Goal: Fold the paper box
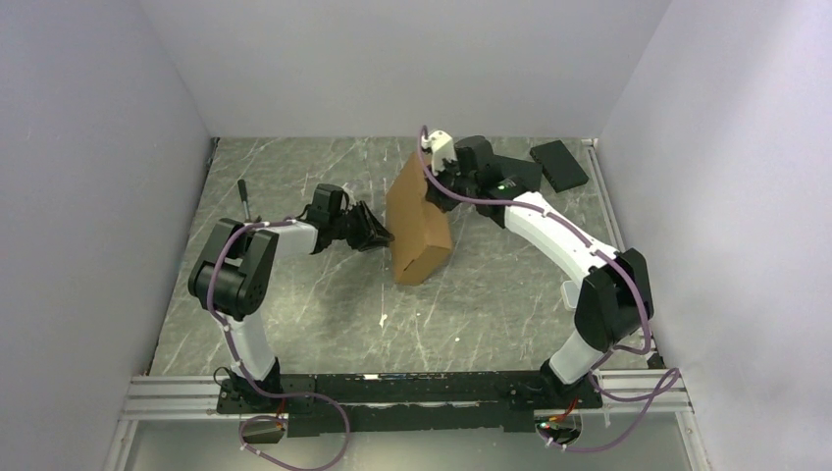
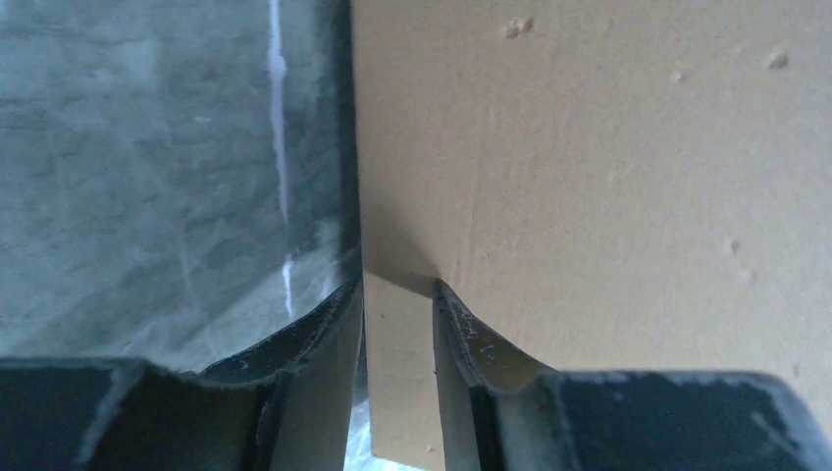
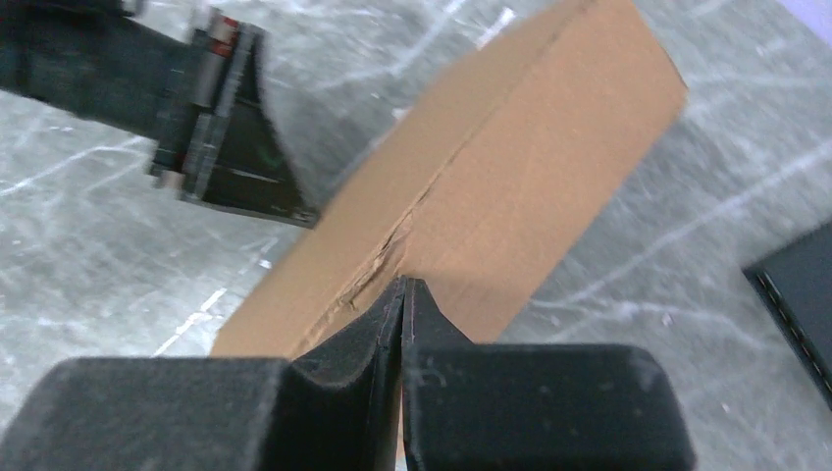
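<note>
The paper box (image 1: pixel 420 224) is a brown cardboard mailer standing tilted on edge in the middle of the table. My left gripper (image 1: pixel 385 238) meets its left side. In the left wrist view the left gripper (image 2: pixel 396 285) is partly open around a cardboard flap (image 2: pixel 397 373) that fills the gap between the fingers, with the box's broad face (image 2: pixel 608 167) beyond. My right gripper (image 1: pixel 432 191) is at the box's upper right side. In the right wrist view the right gripper (image 3: pixel 404 283) is shut, a thin sliver of cardboard pinched between its pads, beside a torn crease (image 3: pixel 388 260) in the box (image 3: pixel 510 167).
Black flat slabs (image 1: pixel 559 164) lie at the back right, one (image 3: pixel 800 294) showing at the right wrist view's edge. A thin dark pen-like object (image 1: pixel 244 199) lies at the left. White walls close three sides. The left arm's wrist (image 3: pixel 226 137) shows beyond the box.
</note>
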{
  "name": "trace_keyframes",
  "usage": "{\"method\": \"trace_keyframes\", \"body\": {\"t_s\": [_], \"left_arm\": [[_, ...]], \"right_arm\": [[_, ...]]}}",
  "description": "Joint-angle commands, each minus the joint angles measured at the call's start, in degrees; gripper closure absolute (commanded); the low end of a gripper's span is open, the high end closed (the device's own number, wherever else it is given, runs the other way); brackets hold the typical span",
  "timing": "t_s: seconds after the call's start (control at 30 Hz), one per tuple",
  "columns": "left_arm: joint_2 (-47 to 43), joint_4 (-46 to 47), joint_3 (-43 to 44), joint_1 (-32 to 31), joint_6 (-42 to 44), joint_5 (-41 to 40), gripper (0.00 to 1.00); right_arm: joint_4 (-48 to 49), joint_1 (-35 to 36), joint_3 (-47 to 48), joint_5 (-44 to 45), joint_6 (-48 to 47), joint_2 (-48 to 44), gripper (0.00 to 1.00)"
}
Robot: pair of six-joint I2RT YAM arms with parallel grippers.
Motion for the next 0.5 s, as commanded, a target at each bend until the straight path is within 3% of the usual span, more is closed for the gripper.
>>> {"method": "trace_keyframes", "body": {"t_s": [0.0,0.27,0.47], "left_arm": [[-1.4,6.2,-0.8,-0.4,-0.8,-0.5,0.63],[-4.2,6.7,-4.4,1.6,-0.9,0.0,0.62],[-7.2,5.5,-6.2,3.4,-0.1,0.7,0.6]], "right_arm": [[-7.0,6.0,0.2,-3.8,0.2,2.7,0.95],[-7.7,9.2,1.6,-2.5,-0.4,4.6,0.95],[-7.3,9.2,1.9,-6.3,-0.6,3.0,0.92]]}}
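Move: The paper box is tipped up on its lower left edge, the right hand at its raised right side; the box's middle lies about 4 cm left of that hand, level fore and aft, some 9 cm below. From the left hand, by the low edge, the box's middle is about 6 cm right and 5 cm up, level fore and aft. Two black pads lie 17 cm below the right hand: one 20 cm ahead and 17 cm right, the other 22 ahead and 25 right. With its closed fingertips still against the narrow side of the tipped-up box, the right hand pushes that raised side over, travelling about 7 cm left and 4 cm back at nearly constant height, turning some 10 degrees counter-clockwise and slowing almost to a stop. The left hand, still partly open beside the box's low edge, gives way about 2 cm to the left. ##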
